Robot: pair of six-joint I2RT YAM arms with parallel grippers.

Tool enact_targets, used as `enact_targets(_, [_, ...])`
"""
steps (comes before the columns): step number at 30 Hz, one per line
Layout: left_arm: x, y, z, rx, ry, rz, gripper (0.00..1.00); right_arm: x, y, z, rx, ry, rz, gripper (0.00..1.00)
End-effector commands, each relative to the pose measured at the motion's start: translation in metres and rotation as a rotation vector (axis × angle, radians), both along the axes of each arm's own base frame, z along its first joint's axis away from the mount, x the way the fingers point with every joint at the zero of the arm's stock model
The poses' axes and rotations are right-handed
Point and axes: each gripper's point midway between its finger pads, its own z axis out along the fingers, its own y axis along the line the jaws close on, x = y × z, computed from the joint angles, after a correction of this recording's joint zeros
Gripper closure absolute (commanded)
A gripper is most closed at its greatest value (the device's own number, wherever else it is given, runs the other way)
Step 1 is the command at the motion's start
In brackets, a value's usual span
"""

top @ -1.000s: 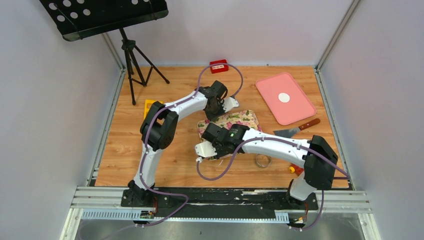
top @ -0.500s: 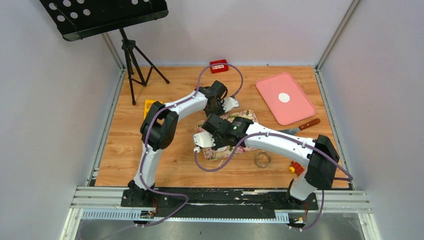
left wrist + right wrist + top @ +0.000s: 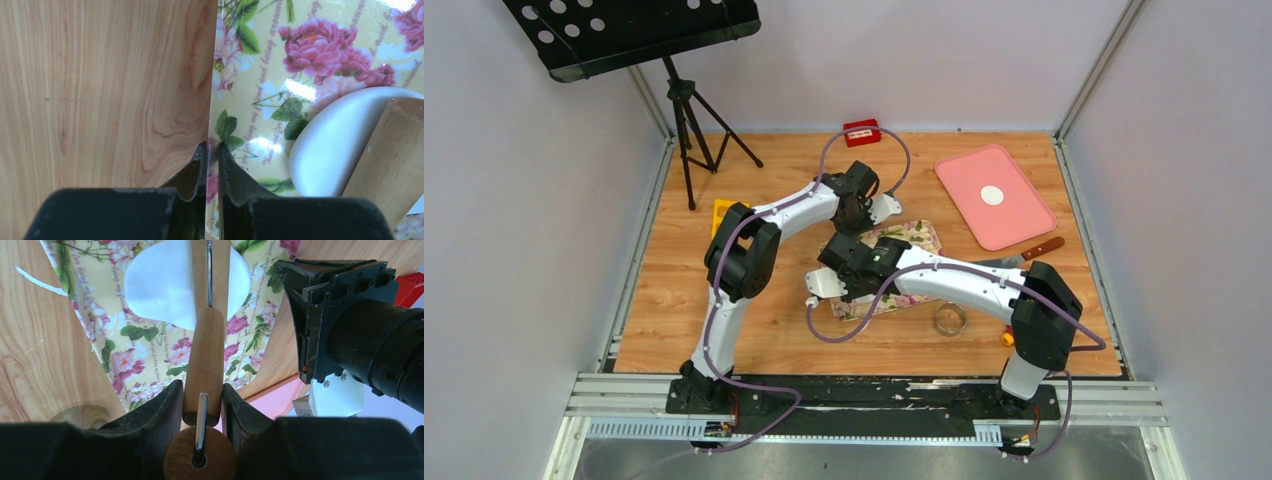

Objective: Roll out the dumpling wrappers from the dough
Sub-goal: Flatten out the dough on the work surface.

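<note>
A flattened sheet of white dough (image 3: 165, 285) lies on the floral mat (image 3: 916, 233). My right gripper (image 3: 201, 384) is shut on the wooden handle of the rolling pin (image 3: 206, 355), whose roller rests across the dough. The left wrist view shows the dough (image 3: 335, 150) with the pin (image 3: 395, 155) on its right side. My left gripper (image 3: 211, 147) is shut on the mat's edge (image 3: 214, 90), the thin sheet pinched between its jaws. One round dumpling wrapper (image 3: 992, 195) lies on the pink tray (image 3: 1014, 225) at the back right.
A metal ring cutter (image 3: 950, 319) stands right of the mat, near a wooden-handled scraper (image 3: 1019, 258) and a small red and yellow item (image 3: 1014, 337). A red box (image 3: 861, 132) sits at the back edge. A tripod stand (image 3: 689, 110) and a yellow object (image 3: 721, 212) are at the left.
My right arm has pushed the rolling pin away from the bases, farther over the mat toward the left gripper. The left arm has not moved.
</note>
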Motion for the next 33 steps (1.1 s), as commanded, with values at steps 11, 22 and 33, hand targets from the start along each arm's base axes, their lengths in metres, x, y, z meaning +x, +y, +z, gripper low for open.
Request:
enact_targets(11, [-0.009,0.011,-0.034,0.071,0.056,0.001,1.00,-0.070,-0.041,-0.040,-0.221,0.215,0.048,1.00])
enact_targets(22, [-0.009,0.010,-0.034,0.070,0.056,0.000,1.00,-0.084,-0.048,-0.030,-0.230,0.260,0.042,1.00])
enact_targets(33, [-0.010,0.010,-0.034,0.071,0.060,0.002,1.00,-0.075,-0.038,0.007,-0.141,0.165,0.022,1.00])
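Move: Under the rolling pin held by the right hand, the dough's middle lies about 4 cm ahead of that hand, 5 cm to its left and 10 cm down. From the same hand, the floral board's centre is about 6 cm ahead and 2 cm left, the metal ring 7 cm back and 11 cm right, and the scraper 6 cm ahead and 21 cm right. From the left hand, the dough is some 9 cm back and 3 cm right. Drawing the rolling pin back towards the base, the right hand travels about 5.5 cm, drifting some 2 cm left and staying almost level, so the roller, already down on the dough, rolls from just beyond its middle to its near edge. The grip on the handle keeps, with a slight wrist tilt; the left fingertips stay still on the board's far edge. ##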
